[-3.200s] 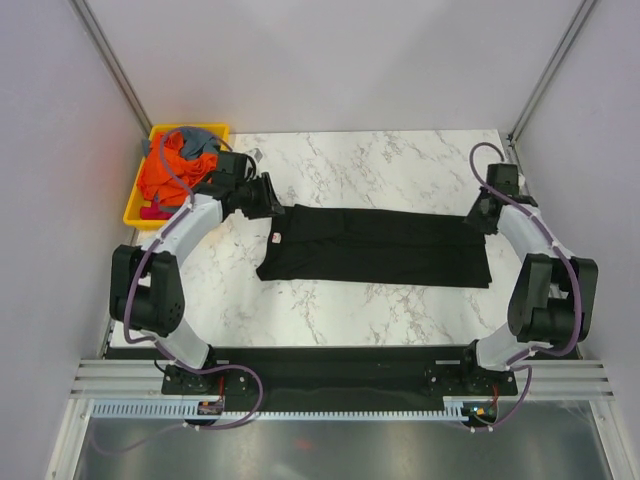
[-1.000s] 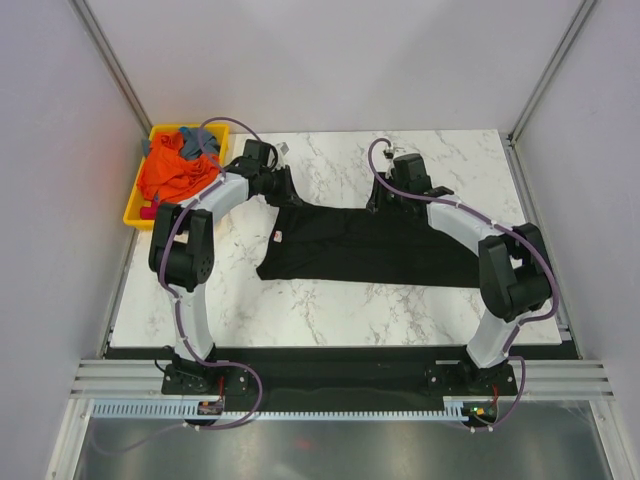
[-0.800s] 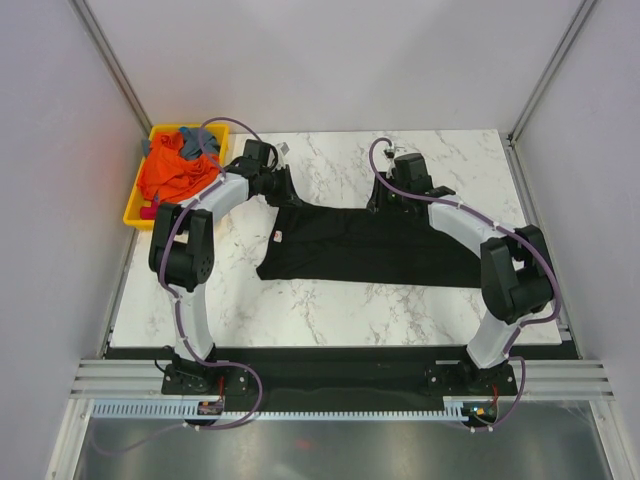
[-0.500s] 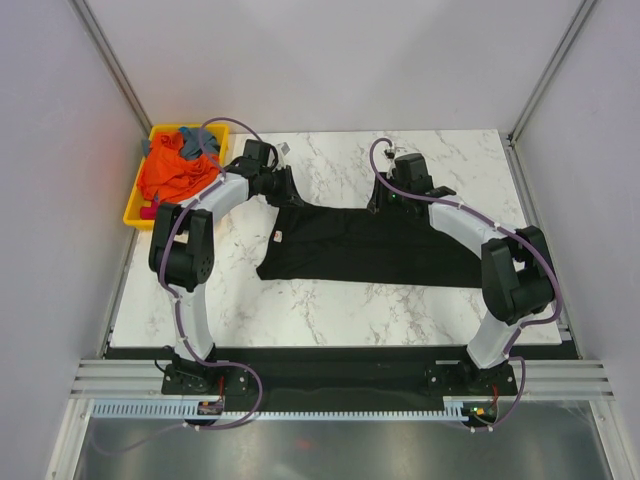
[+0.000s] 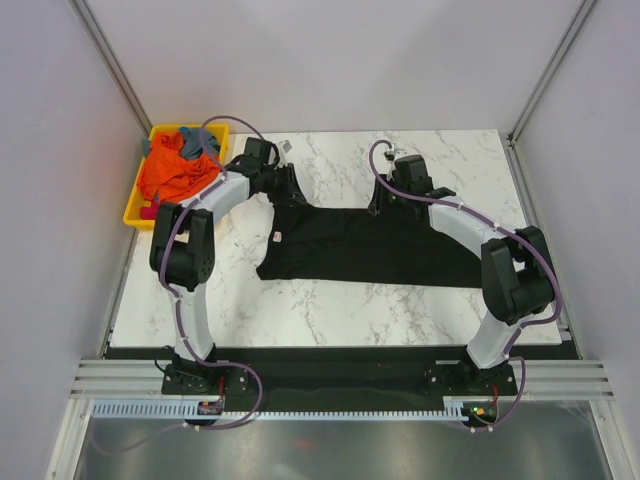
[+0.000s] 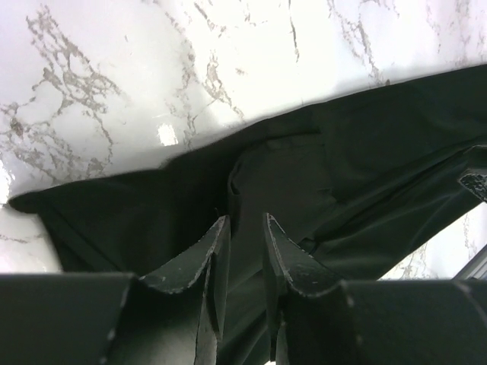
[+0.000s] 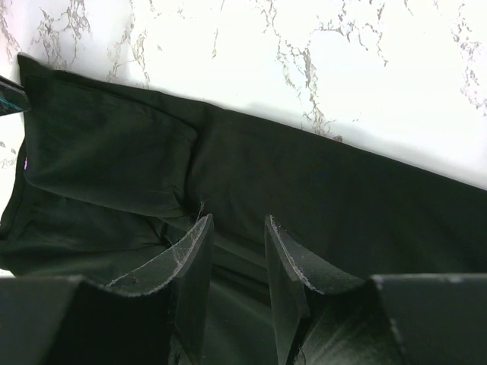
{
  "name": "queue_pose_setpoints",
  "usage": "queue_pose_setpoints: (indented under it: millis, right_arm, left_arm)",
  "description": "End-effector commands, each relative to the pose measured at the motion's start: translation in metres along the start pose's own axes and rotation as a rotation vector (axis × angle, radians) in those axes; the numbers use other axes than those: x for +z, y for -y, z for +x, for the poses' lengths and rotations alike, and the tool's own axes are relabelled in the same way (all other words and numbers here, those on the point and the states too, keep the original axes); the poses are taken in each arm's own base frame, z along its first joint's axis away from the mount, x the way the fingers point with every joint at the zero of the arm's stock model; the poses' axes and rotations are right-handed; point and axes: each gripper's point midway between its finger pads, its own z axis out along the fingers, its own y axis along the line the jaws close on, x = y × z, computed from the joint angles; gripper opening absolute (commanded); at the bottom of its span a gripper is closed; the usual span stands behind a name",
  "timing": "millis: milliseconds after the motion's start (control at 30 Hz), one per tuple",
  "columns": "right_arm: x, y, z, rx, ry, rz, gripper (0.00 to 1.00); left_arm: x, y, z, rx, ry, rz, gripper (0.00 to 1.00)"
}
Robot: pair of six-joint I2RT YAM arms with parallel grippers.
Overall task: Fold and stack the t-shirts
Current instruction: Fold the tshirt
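The black t-shirt lies in a long folded band across the marble table, its small neck label at the left end. My left gripper sits low over the shirt's far left corner. In the left wrist view it has its fingers a narrow gap apart over black cloth. My right gripper is at the middle of the far edge. In the right wrist view it is open just above the cloth. An orange t-shirt and a grey-blue one lie crumpled in the tray.
The yellow plastic tray stands at the table's far left corner, close behind my left arm. Bare marble shows in front of the shirt and marble behind it. Grey walls close in the left, right and back.
Since 3.2 s ago my right arm swung from the shirt's right end to the middle of its far edge; my left gripper, already at the far left corner, moved slightly right. Over the last second, almost no movement.
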Motion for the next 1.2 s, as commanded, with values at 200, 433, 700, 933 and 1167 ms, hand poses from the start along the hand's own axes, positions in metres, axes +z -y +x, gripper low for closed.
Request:
queue_pose_setpoints:
  millis: [200, 433, 700, 933, 1167]
  right_arm:
    - [-0.006, -0.003, -0.009, -0.021, 0.032, -0.005, 0.41]
    - [-0.006, -0.003, -0.008, -0.027, 0.029, -0.002, 0.41]
    - [-0.007, -0.002, -0.012, -0.034, 0.037, 0.003, 0.41]
    - [-0.010, -0.002, -0.017, -0.045, 0.046, 0.009, 0.41]
    - [-0.009, -0.002, -0.017, -0.044, 0.046, 0.009, 0.41]
  left_arm:
    - [0.007, 0.012, -0.015, 0.057, 0.027, 0.035, 0.27]
    - [0.010, -0.007, -0.014, 0.052, 0.036, -0.054, 0.29]
    - [0.008, -0.027, -0.023, 0.026, 0.072, -0.183, 0.30]
    - [0.021, -0.036, -0.011, 0.012, 0.029, -0.184, 0.30]
    - [0.028, -0.041, -0.004, 0.011, 0.008, -0.186, 0.27]
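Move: The left hand hovers over the t-shirt's far edge near its far left corner. The patch of edge it goes for lies about 1 cm ahead, 2 cm left and 6 cm below. The corner itself is some 6 cm left and level fore-and-aft, the white tag roughly 7 cm back and 4 cm left, and the yellow bin's middle about 24 cm left and 6 cm ahead. From the right hand, that patch lies about 18 cm left, 1 cm ahead and 8 cm down. The left fingertips come free of a raised ridge of cloth: a tiny lift, then the hand sinks about 5 cm net towards the t-shirt's far edge, easing some 2 cm left and slightly forward on the way and ending straight down. The wrist rolls about 10 degrees, left side rising, with the fingers kept slightly open; whether they touch the cloth again can't be seen. ##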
